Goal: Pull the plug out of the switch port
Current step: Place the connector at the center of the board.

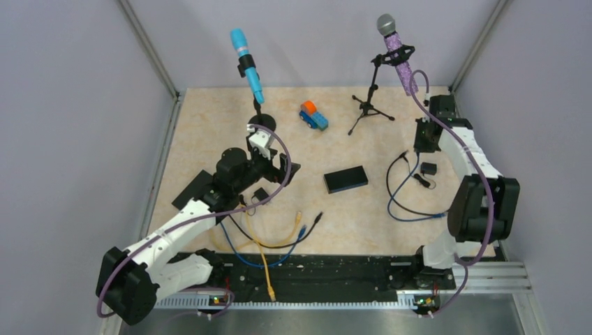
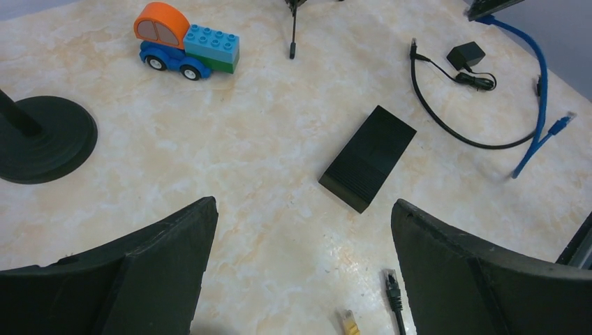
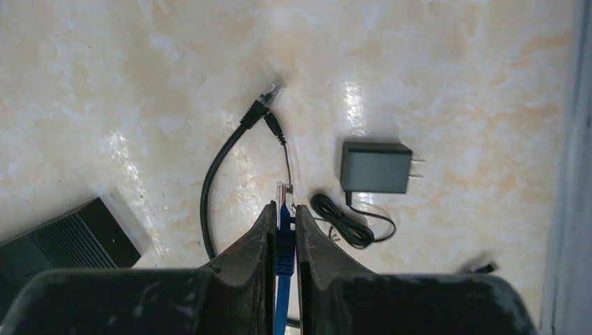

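Observation:
The black switch point(image 1: 345, 179) lies flat near the table's middle, with no cable in the sides that show; it also appears as a black box point(image 2: 368, 157) in the left wrist view and at the lower-left edge point(image 3: 56, 241) of the right wrist view. My right gripper point(image 3: 284, 208) is shut on the blue plug point(image 3: 283, 241), whose clear tip sticks out past the fingertips, free above the table. From above, this gripper point(image 1: 426, 136) is at the far right, well away from the switch. My left gripper point(image 2: 304, 206) is open and holds nothing, left of the switch.
A grey power adapter point(image 3: 375, 167) with its coiled lead and a black cable point(image 3: 216, 174) lie below the right gripper. A toy truck point(image 1: 313, 115), a blue microphone stand point(image 1: 262, 122) and a tripod stand point(image 1: 370, 105) are at the back. Loose yellow, blue and black cables point(image 1: 265, 244) lie at the front.

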### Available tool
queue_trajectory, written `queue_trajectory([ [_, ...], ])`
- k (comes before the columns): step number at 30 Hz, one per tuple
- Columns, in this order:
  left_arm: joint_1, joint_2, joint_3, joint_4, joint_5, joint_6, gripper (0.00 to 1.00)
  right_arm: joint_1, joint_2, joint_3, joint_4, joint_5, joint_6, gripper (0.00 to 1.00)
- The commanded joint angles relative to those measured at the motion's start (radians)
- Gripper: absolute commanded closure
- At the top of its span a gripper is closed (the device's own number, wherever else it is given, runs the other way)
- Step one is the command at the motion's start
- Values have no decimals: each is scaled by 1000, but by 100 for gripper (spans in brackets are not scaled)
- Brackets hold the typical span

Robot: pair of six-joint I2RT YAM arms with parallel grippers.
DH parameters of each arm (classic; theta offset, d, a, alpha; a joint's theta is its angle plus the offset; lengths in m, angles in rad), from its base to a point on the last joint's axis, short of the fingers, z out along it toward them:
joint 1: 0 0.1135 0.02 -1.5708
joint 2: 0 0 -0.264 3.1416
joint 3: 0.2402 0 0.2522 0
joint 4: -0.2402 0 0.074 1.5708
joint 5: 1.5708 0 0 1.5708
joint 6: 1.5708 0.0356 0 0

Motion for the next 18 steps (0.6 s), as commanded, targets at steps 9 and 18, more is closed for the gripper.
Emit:
queue_trajectory([
  [9,5,-94,-36,-30,-33,20,1,-67,250,137,162,-45,92,98],
  [18,5,-119,-53,-66,-53,25,1,-79,260,166,159,3,142,61],
])
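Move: Ahead of the right hand, which still holds the blue plug, the bare spot for laying it down is about 6 cm out, 2 cm to the right and 8 cm below. On the table, the black plug lies 5 cm ahead and 2 cm left of the hand, the power adapter 7 cm right and 1 cm back, and the black switch about 22 cm left and 5 cm back. From the left hand, that spot is some 42 cm right, 13 cm ahead and 16 cm down. Sinking about 7 cm while reaching about 6 cm forward and slightly right, the right hand carries the blue plug down to the table just beyond the power adapter and to the right of the black plug. Its wrist turns slightly clockwise; as the reach ends, the fingers begin to open and let go of the plug. The left hand, open and empty, eases a couple of centimetres back and left. ##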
